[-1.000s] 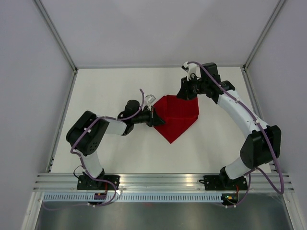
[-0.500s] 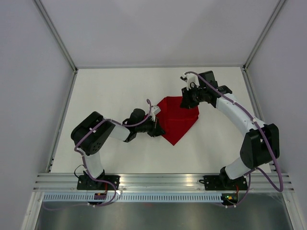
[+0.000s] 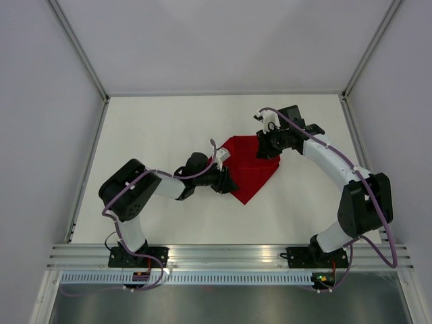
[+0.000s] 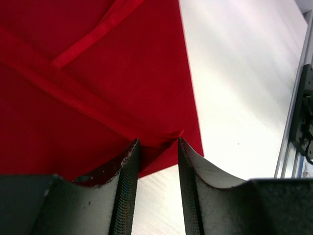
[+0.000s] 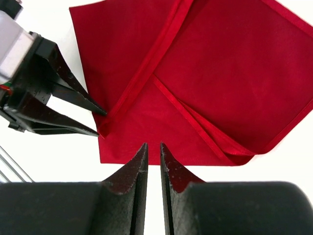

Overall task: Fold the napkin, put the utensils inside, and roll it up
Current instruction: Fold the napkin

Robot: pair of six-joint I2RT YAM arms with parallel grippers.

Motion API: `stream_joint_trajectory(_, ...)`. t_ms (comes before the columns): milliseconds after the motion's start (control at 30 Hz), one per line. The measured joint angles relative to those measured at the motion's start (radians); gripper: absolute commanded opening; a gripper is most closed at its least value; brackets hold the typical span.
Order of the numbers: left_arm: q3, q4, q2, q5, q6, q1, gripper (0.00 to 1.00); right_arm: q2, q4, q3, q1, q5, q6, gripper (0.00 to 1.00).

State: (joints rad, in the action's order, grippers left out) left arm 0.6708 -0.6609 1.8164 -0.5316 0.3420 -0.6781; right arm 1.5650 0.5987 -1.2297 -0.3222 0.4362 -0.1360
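The red napkin [image 3: 251,165] lies folded on the white table, with hemmed flaps overlapping across it [image 5: 195,73]. My left gripper [image 3: 231,183] is at its near-left edge. Its jaws stand open, and a raised fold of the napkin's [image 4: 98,73] corner sits loose between the tips of the left gripper [image 4: 156,142]. The right wrist view shows the left gripper [image 5: 101,123] straddling that fold. My right gripper [image 3: 264,150] hovers over the napkin's far edge. The right gripper's [image 5: 151,146] jaws are a narrow gap apart with nothing between them. The utensils are out of view.
White table [image 3: 155,128] stretches left of and behind the napkin, bounded by white walls. An aluminium rail [image 3: 223,253] runs along the near edge, and the rail [image 4: 298,122] also shows at the right of the left wrist view.
My left gripper carried the napkin's left corner toward the near side, then opened and released it. My right gripper came nearer over the far edge. The napkin's outline is about the same size.
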Motion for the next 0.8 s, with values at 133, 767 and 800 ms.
stream_joint_trajectory(133,0.047,0.009,-0.003,0.0,0.0,-0.017,0.45,0.0,0.004,0.014,0.0,-0.006,-0.005,0.21)
stream_joint_trajectory(767,0.212,0.264,-0.135,0.459,0.003,-0.019,0.43,-0.014,0.017,0.163,0.08,-0.092,-0.051,0.2)
stream_joint_trajectory(800,0.237,0.294,-0.139,0.504,0.008,-0.005,0.41,-0.012,0.019,0.173,0.083,-0.1,-0.053,0.2)
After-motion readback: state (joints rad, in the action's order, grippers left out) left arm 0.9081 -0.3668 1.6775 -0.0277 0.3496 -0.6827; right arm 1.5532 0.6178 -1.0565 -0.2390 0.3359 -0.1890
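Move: The napkin's right-hand folded corner lies about 8 cm right of the right hand, 3 cm ahead and 13 below; the napkin's near tip is some 16 cm back and 6 left. From the left hand that right corner is about 11 cm ahead and 17 right, the far-left corner roughly 21 straight ahead, the near tip 8 back and 3 right, all about 2 below. Left clears the flap rightward, then swings about 10 cm forward and up; right sinks rightward towards the right corner. ##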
